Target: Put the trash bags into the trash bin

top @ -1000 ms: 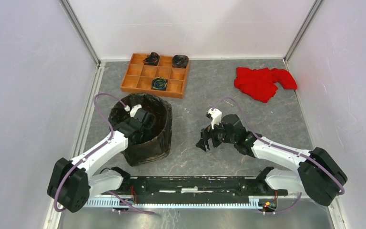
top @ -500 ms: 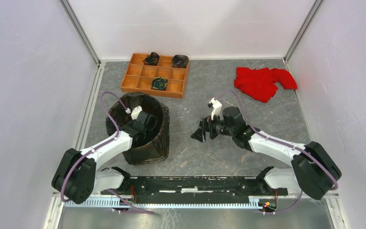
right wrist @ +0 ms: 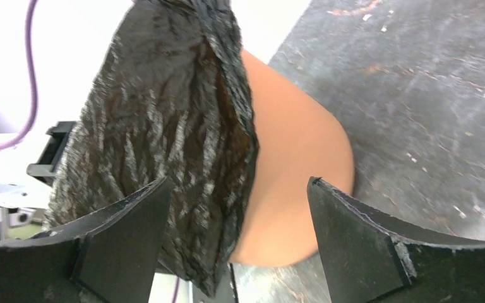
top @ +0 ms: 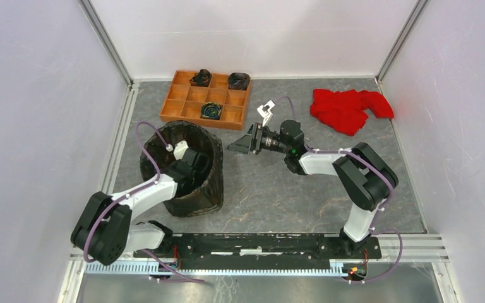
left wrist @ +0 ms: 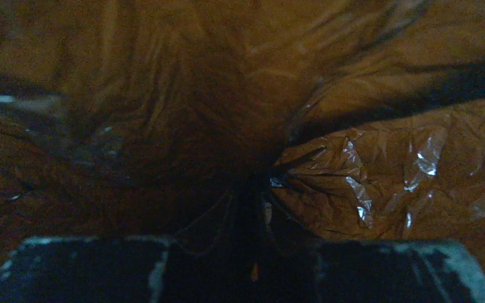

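Note:
The trash bag (top: 209, 183), thin black crinkly film, lines the trash bin and hangs over its outside, so no peach plastic shows from above. My left gripper (top: 194, 165) is down inside the bin. In the left wrist view the film (left wrist: 379, 170) glows orange and its creases run together between my dark fingers (left wrist: 88, 268); the gap there is too dark to read. My right gripper (top: 241, 143) hovers open to the right of the bin, pointing at it. Its wrist view shows the gripper (right wrist: 239, 184) framing the bin's peach side (right wrist: 297, 158) and the draped bag (right wrist: 164, 113), with nothing between the fingers.
An orange-brown wooden tray (top: 175, 107) with small rolled black bundles (top: 212, 111) sits behind the bin. A red cloth (top: 347, 108) lies at the back right. White walls close in the left, back and right sides.
My right arm has swung from mid-table up and left, and its open gripper now points at the bin's far right side. The left gripper stays inside the bin, which has shifted slightly left.

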You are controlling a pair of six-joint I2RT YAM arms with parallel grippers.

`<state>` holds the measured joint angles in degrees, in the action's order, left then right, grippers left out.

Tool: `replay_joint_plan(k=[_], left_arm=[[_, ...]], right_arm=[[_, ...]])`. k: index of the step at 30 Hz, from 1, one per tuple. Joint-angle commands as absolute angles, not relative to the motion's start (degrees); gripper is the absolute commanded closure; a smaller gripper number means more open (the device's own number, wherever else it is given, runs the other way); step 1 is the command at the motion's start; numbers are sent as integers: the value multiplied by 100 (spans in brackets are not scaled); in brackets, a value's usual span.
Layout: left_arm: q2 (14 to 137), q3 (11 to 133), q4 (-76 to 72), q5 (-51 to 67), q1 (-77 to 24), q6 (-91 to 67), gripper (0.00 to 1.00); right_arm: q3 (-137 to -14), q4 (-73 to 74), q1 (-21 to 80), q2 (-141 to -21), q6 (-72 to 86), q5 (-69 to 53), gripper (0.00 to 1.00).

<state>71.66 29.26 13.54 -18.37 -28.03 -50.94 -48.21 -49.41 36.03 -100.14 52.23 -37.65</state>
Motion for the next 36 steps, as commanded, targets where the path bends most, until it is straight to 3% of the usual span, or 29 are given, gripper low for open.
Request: replay_joint_plan(k=[1,10,18,25,27,32,36], left_arm=[[7685,2572,1282,-1849,-2712,-5246,79],[7354,2769,1435,-1368,-2716,-5344,78],[6289,2768,1823,-1272,-2716,-5351,58],[5832,2834,2209,-1293,-2716,-5338,53],[5784,2893,2339,-1348,-2708,-5303,49],[5661,3170,2879,-1484,-2707,-5229,29],[5286,3405,3231,-1531,-2708,-5137,24]], right_arm=[[-5231,-6833,3744,-10492,6366,-4103,15],[-5546,-6541,3982,-11107,6000,-3909,35],[-5607,-6504,4091,-11386,5903,-3872,41],[-5660,-6539,4213,-11462,5890,-3810,52],[-5652,-6539,4225,-11477,5880,-3808,53],[-5604,-6258,4154,-11366,5717,-3807,49],[-5606,-6043,4106,-11243,5563,-3821,47]])
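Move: Lined with the trash bag, the trash bin has its middle some 17 cm left of the right hand, 5 cm back and 6 cm lower. The right side of the trash bag, hanging over the bin, is nearer: about 7 cm left, 2 cm back and 3 cm below that hand. The compartment tray sits roughly 20 cm ahead of the same hand, 13 cm left and 17 cm down. From the left hand, deep inside, the bin's middle is about level sideways, 2 cm back and 10 cm above. Reaching left about 5 cm and then sinking some 3 cm, the right hand brings its fingers up to the hanging side of the bag, their gap narrowing to about half open around the line of its hem. Inside the bin, the left hand presses a touch forward, then backs and rises about 3.5 cm each way, spreading its fingers wide against the film. ##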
